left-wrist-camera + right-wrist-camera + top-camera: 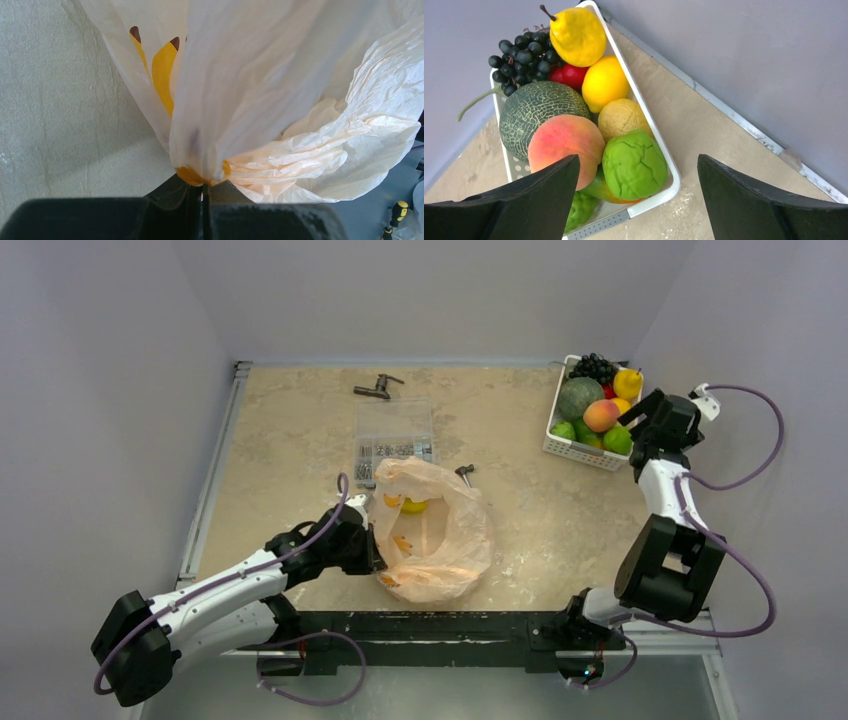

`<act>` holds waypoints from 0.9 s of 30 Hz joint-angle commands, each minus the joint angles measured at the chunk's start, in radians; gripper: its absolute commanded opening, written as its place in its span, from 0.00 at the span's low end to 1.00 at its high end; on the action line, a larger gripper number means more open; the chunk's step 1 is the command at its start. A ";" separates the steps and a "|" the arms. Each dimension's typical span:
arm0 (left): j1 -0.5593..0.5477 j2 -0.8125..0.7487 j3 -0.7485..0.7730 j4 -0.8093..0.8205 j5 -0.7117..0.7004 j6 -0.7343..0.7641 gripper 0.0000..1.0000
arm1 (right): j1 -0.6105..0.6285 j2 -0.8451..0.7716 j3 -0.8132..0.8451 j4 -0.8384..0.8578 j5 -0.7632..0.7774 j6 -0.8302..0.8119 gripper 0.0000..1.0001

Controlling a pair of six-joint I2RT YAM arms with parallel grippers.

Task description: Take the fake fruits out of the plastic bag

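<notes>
The peach-orange plastic bag [440, 535] lies open near the table's front middle. A yellow-green fruit [413, 505] shows inside it near its far rim. My left gripper [372, 546] is shut on the bag's left edge; in the left wrist view the jaws [202, 192] pinch a bunched fold of the bag [280, 75]. My right gripper [638, 430] is open and empty just above the near right corner of a white basket [556, 445]. In the right wrist view the gripper [639, 200] hovers over a peach [565, 145] and a green ball [634, 162].
The basket [654, 200] also holds a dark green melon [541, 112], grapes, a yellow pear and other pieces. A clear parts box [393, 440] stands behind the bag, with a small hammer [465, 472] beside the bag and a dark tool [377, 387] further back.
</notes>
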 commanded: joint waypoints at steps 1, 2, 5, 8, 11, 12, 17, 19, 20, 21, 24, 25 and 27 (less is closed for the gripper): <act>-0.005 -0.009 0.019 0.025 0.020 0.011 0.00 | -0.001 -0.056 -0.009 -0.051 0.074 0.018 0.87; -0.004 -0.009 0.017 0.027 0.018 0.010 0.00 | 0.003 -0.070 -0.011 -0.051 0.047 0.006 0.86; -0.004 0.005 0.022 0.028 0.021 0.008 0.00 | 0.070 -0.125 -0.026 -0.070 -0.055 0.033 0.86; -0.005 0.019 0.032 0.033 0.024 0.008 0.00 | 0.244 -0.187 -0.039 -0.088 -0.113 0.023 0.87; -0.004 0.034 0.045 0.027 0.023 0.006 0.00 | 0.429 -0.235 -0.021 -0.188 -0.087 -0.009 0.88; -0.005 0.037 0.049 0.025 0.025 0.003 0.00 | 0.458 -0.271 -0.037 -0.202 -0.121 -0.009 0.87; -0.004 0.026 0.051 0.018 -0.001 -0.014 0.00 | 0.555 -0.466 -0.167 -0.239 -0.240 -0.058 0.86; -0.004 0.020 0.059 0.002 -0.023 -0.013 0.00 | 0.624 -0.525 -0.186 -0.272 -0.299 -0.090 0.86; -0.004 0.019 0.066 -0.008 -0.033 -0.012 0.00 | 0.672 -0.555 -0.194 -0.281 -0.321 -0.105 0.85; -0.004 0.020 0.072 -0.016 -0.041 -0.012 0.00 | 0.722 -0.583 -0.194 -0.293 -0.334 -0.124 0.85; -0.004 0.021 0.075 -0.035 -0.073 -0.025 0.00 | 0.888 -0.662 -0.180 -0.294 -0.375 -0.212 0.87; -0.005 0.018 0.071 -0.035 -0.079 -0.035 0.00 | 0.937 -0.673 -0.172 -0.292 -0.399 -0.241 0.88; -0.005 0.014 0.068 -0.036 -0.080 -0.050 0.00 | 1.026 -0.650 -0.151 -0.301 -0.429 -0.276 0.89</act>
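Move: Far off to the right hand's left, about 50 cm away, 12 cm farther back and some 16 cm lower, the last yellow fruit lies inside the open bag. The bag's middle is roughly 47 cm left and 17 cm back; the hammer is about 39 cm left and 7 cm back. The basket's middle is some 10 cm ahead and 8 cm left. From the left hand, the yellow fruit is about 15 cm ahead and 6 cm right, slightly lower. Swinging away from the basket towards the bag, the empty right hand sweeps some 36 cm left, at first nearly level with its start and then also drawing back about 16 cm, rising steadily by 7 or 8 cm. The wrist turns about 70 degrees counter-clockwise to face the bag, fingers staying wide open. The left hand keeps its pinch on the bag's rim. ##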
